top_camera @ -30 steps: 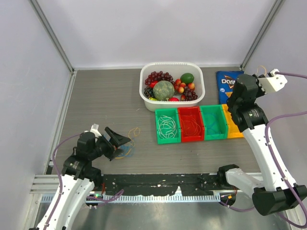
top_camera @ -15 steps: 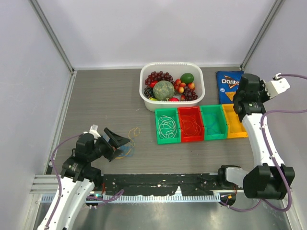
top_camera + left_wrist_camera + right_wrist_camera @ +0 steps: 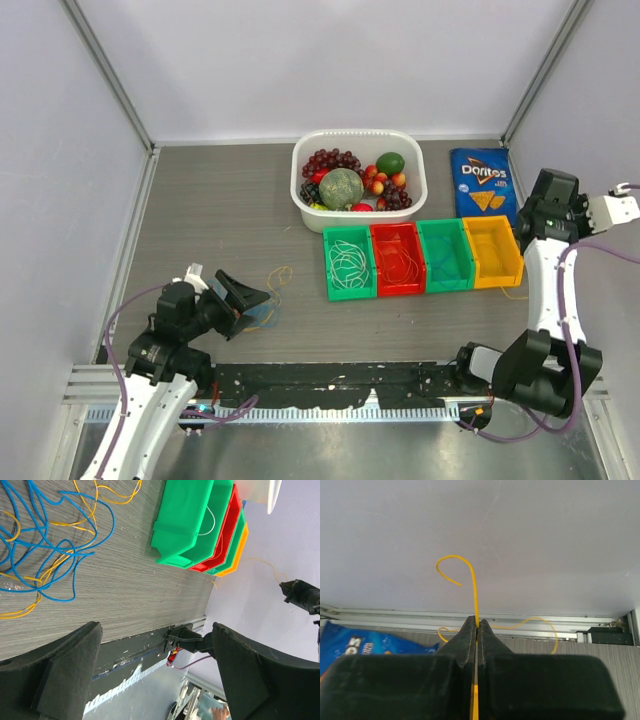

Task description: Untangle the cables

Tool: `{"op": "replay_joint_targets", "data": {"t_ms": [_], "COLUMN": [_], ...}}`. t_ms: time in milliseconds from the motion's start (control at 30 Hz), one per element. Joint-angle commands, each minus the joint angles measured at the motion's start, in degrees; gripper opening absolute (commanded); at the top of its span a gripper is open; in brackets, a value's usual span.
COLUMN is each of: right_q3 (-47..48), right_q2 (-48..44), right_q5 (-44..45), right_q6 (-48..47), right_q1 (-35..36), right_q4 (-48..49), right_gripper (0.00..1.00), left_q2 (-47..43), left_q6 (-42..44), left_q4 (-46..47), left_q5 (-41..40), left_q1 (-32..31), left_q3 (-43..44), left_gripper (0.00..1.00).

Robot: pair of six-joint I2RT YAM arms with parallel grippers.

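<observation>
A loose tangle of thin blue cables (image 3: pixel 50 547) and yellow cables (image 3: pixel 107 495) lies on the table by my left gripper (image 3: pixel 246 294). That gripper (image 3: pixel 157 672) stands wide open just beside the tangle (image 3: pixel 266 314), with nothing between its fingers (image 3: pixel 65 672). At the far right, my right gripper (image 3: pixel 553 188) is raised beside the bins. In the right wrist view it (image 3: pixel 477 622) is shut on a yellow cable (image 3: pixel 475 592) that curls up past the fingertips. White cables (image 3: pixel 348 260) lie in the green bin and orange cables (image 3: pixel 400 262) in the red bin.
Side by side stand a green bin (image 3: pixel 331 270), a red bin (image 3: pixel 378 268), a second green bin (image 3: pixel 430 262) and a yellow bin (image 3: pixel 492 250). Behind them are a white fruit basket (image 3: pixel 358 136) and a Doritos bag (image 3: pixel 482 180). Walls enclose the table.
My right arm has swung right and toward the near side, from behind the yellow bin to beside the row, still shut on the yellow cable. The left arm has barely moved.
</observation>
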Motion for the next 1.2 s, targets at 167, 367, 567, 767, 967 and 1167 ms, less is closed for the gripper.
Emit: {"op": "replay_joint_targets", "data": {"t_ms": [167,367,567,767,967,1167], "right_q3": [14.4,19.8,22.2,22.1,18.7,18.6], "right_q2": [-9.5,-10.8,-9.4,-9.9,-11.9,-10.4], "right_q5": [-8.3,-13.3,-22.5,2.6,19.8,17.9], "right_q6": [-1.2,-4.9,-8.1,-6.8,-8.1,-3.5], "right_q1": [2.7,12.6,15.7,24.5,24.0,14.8], "right_q4": [-10.1,-11.2,-8.0,-10.3,-9.9,-15.7], "right_gripper": [0.01,0.01,0.01,0.01,0.01,0.01], "left_q2": [0.1,-0.9,-3.8,-5.6,-4.5,-4.3], "left_q6": [-0.1,-0.9,-0.9,-1.9,-0.1,0.3], "left_q4": [2.6,3.5,0.5,-0.5,-2.1,-1.8], "left_q5": [1.0,1.3,0.0,-0.1,-0.7,0.1], "left_q1": [0.3,0.3,0.3,0.3,0.3,0.3], "left_q3": [0.0,-1.1,-0.1,-0.1,0.9,1.1], "left_gripper": [0.95,0.95,0.95,0.95,0.96,0.96]}}
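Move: My right hand already pinches the yellow cable. The yellow tray lies roughly 19 cm to my left, 4 cm ahead and 22 cm below. The green tray beside it is about 12 cm farther left, and the Doritos bag some 19 cm beyond the yellow tray. The cable's trailing loop lies about 13 cm left and 5 cm back, on the table. From my left hand the yellow tray is about 60 cm to the right and 16 cm ahead. Fingers shut on the yellow cable, I whip my right hand up about 15 cm, then carry on left by nearly as much and slightly forward, swinging it some 35 degrees counter-clockwise. Staying high, I then reverse, some 6 cm back and 6 cm right, turning clockwise again, to shake the hanging cable out. ##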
